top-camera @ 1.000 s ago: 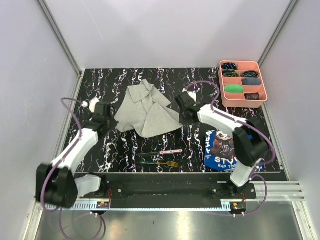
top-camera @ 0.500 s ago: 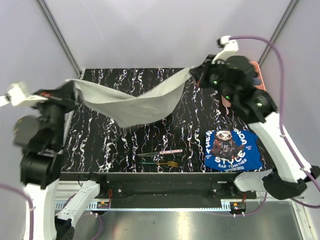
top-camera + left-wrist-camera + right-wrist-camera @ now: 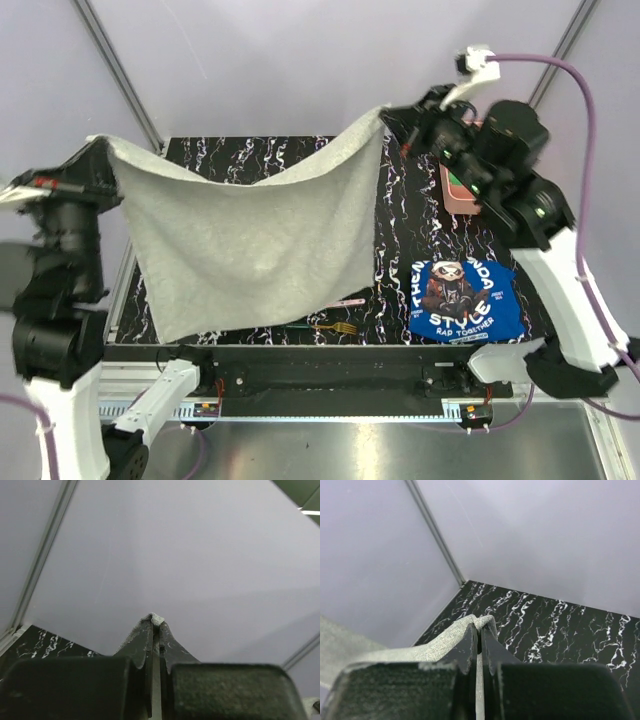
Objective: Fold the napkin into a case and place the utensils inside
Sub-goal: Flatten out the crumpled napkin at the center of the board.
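Note:
The light grey napkin (image 3: 250, 235) hangs spread out high above the table, held by its two upper corners. My left gripper (image 3: 103, 150) is shut on the left corner, and a tuft of napkin (image 3: 157, 619) pokes out at its fingertips. At the upper right, my right gripper (image 3: 392, 118) is shut on the other corner, with napkin (image 3: 445, 640) running off to the left from its jaws. The pink-handled knife (image 3: 350, 301) and the green-handled fork (image 3: 335, 327) lie near the table's front edge, partly hidden behind the cloth's lower hem.
A blue printed cloth (image 3: 462, 300) lies at the front right of the black marbled table (image 3: 400, 260). The pink compartment tray (image 3: 452, 195) sits at the back right, mostly hidden behind my right arm. Grey walls close in the sides and back.
Both arms have risen from the table, lifting the crumpled napkin by two corners. It has opened from a sagging strip into a wide hanging sheet.

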You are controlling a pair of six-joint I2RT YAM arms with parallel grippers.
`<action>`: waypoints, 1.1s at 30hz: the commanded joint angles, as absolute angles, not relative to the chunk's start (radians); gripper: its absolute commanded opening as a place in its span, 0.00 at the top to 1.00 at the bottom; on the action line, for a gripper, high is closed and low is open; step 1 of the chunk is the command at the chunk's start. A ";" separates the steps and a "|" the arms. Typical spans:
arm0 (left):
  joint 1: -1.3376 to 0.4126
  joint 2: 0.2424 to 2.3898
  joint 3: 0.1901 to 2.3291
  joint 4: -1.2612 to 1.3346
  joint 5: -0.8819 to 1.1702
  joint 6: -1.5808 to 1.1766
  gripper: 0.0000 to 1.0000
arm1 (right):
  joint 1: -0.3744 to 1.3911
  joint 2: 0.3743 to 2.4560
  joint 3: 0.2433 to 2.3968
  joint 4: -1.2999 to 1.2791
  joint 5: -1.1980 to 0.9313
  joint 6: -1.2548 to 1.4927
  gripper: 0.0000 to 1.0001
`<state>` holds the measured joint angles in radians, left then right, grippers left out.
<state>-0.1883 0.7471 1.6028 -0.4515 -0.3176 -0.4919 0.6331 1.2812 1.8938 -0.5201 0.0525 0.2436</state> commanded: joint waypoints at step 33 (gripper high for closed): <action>0.098 1.948 1.736 -0.302 -0.379 -0.547 0.19 | 0.337 2.525 2.501 -0.336 -0.037 0.308 0.00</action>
<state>0.0982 2.1059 1.8011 -0.2913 -0.4915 -0.4976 0.3302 2.7113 2.6022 -0.3218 -0.0425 0.2874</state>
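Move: The place for the left hand's napkin corner, on the board's far left, is about 35 cm ahead, 10 cm left and 53 cm below. The right hand's corner goes near the middle of the far edge, about 40 cm ahead, 6 cm left and 48 cm down from that hand. From the right hand, the orange box stands some 28 cm ahead and 31 cm right, the knife about 10 cm back and 8 cm left, both some 47 cm below. Each gripper keeps its pinch on a napkin corner as both arms fling the cloth outward and down, nearly 40 cm forward; the left sinks some 45 cm while veering left, the right about 40 cm. The left wrist tips steeply downward and turns counter-clockwise, the right tips less. Near the low point both open wide and let go, the left then lifting slightly. ##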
